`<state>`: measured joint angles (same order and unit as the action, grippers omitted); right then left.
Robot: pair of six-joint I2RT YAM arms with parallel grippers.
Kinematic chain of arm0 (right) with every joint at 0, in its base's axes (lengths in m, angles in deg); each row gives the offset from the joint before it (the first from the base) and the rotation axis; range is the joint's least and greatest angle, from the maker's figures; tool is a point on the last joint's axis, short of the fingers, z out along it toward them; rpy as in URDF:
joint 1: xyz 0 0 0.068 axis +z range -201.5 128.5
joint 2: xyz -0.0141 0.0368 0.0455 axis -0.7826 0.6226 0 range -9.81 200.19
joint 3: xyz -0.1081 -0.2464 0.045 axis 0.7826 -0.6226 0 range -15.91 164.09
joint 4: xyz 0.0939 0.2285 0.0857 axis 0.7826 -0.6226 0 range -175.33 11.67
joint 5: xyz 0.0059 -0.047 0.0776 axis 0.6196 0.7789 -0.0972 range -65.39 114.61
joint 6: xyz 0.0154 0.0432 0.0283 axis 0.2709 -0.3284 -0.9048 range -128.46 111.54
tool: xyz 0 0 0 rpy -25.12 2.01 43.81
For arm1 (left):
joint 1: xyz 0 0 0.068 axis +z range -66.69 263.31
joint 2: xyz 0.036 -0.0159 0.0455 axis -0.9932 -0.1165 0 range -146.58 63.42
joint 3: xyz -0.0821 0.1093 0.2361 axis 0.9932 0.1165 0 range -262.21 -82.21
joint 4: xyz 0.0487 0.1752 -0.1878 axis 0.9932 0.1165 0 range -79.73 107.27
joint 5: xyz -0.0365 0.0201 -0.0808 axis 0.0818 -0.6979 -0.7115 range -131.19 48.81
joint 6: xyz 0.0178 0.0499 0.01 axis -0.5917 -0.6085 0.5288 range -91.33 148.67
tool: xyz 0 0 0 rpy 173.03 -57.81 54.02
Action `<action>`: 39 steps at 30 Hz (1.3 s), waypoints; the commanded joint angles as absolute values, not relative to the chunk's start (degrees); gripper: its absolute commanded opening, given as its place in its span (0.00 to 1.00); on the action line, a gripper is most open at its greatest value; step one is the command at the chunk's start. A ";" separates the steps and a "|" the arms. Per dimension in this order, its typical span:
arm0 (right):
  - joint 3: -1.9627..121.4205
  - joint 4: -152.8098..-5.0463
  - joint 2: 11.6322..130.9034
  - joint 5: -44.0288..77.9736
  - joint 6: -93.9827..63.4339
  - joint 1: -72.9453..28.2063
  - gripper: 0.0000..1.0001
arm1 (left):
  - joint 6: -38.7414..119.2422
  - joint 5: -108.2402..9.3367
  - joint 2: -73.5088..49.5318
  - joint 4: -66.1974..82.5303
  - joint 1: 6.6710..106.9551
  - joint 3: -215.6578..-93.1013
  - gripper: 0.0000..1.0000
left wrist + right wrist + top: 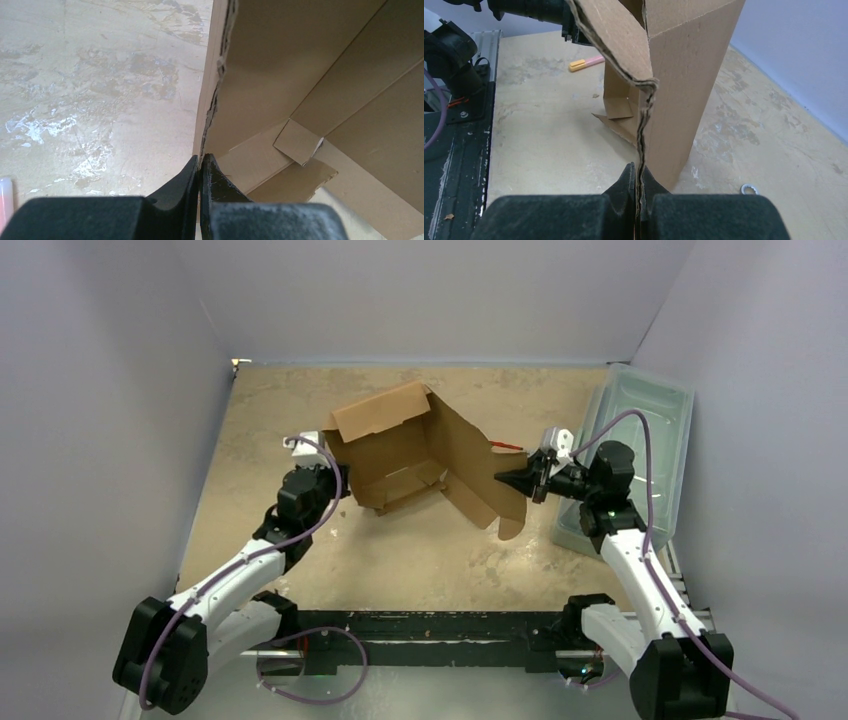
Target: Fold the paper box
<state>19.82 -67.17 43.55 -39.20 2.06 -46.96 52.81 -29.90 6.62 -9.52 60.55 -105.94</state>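
The brown paper box stands half unfolded in the middle of the table, its panels raised and a large flap swung out to the right. My left gripper is shut on the edge of the box's left wall; in the left wrist view the cardboard edge runs straight into the left gripper. At the right, my right gripper is shut on the out-swung flap, and in the right wrist view the doubled cardboard edge is pinched in the right gripper. Inner tabs show on the box floor.
A translucent grey-green plastic bin lies at the right table edge, just behind the right arm. A pink and yellow marker lies on the table near the left arm. A small metal ring rests on the table. Grey walls enclose the table.
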 commanded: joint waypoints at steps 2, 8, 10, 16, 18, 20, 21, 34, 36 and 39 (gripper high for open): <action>21.09 -65.25 44.12 -35.90 2.97 -45.27 0.00 | 51.79 -26.52 7.52 -10.98 58.53 -107.49 0.00; 22.44 -70.35 44.83 -32.86 8.78 -41.78 0.00 | 51.22 -25.64 6.31 -10.26 57.27 -108.84 0.00; 22.19 -70.52 44.99 -34.19 9.61 -41.31 0.00 | 51.62 -25.70 5.74 -9.77 56.98 -109.72 0.00; 21.84 -69.60 45.38 -30.68 9.46 -41.00 0.00 | 52.10 -28.47 6.68 -10.82 56.42 -110.00 0.00; 21.69 -68.79 45.38 -27.04 8.70 -40.98 0.00 | 52.74 -29.14 7.17 -10.49 56.42 -109.99 0.01; 21.63 -68.18 45.38 -24.92 7.94 -40.96 0.00 | 53.51 -29.68 7.62 -10.02 56.42 -109.99 0.07; 21.56 -68.03 45.33 -24.08 7.84 -40.97 0.00 | 53.85 -30.01 7.83 -9.69 56.42 -110.06 0.10; 21.47 -67.74 45.55 -19.03 8.01 -41.00 0.00 | 60.25 -31.01 12.86 -4.98 56.42 -110.83 0.26; 21.54 -67.87 45.51 -19.04 8.06 -41.03 0.00 | 61.26 -31.44 14.08 -3.82 56.42 -111.11 0.30; 21.58 -67.92 45.47 -19.16 8.06 -40.99 0.00 | 62.43 -33.16 16.07 -3.18 56.42 -110.88 0.36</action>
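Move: My left hand has the near edge of the paper box's left wall; the box's middle lies about 12 cm to its right, 5 cm ahead and some 3 cm lower. The overhanging flap is about 9 cm ahead, 7 cm right and 6 cm above, the marker about 11 cm left, 2 cm back and well below. From my right hand, the box's middle is 16 cm left, 5 cm ahead and 12 cm lower; the wrench is 12 cm ahead, 4 cm right, on the table. My left hand eases about 2 cm right still pinching the wall edge, then opens its fingers to about a third, lets go, and rises some 4 cm while drawing back a little. My right hand keeps its pinch on the big side panel: first slightly left and down about 2 cm, then forward about 4 cm and back to the right, turning clockwise. ##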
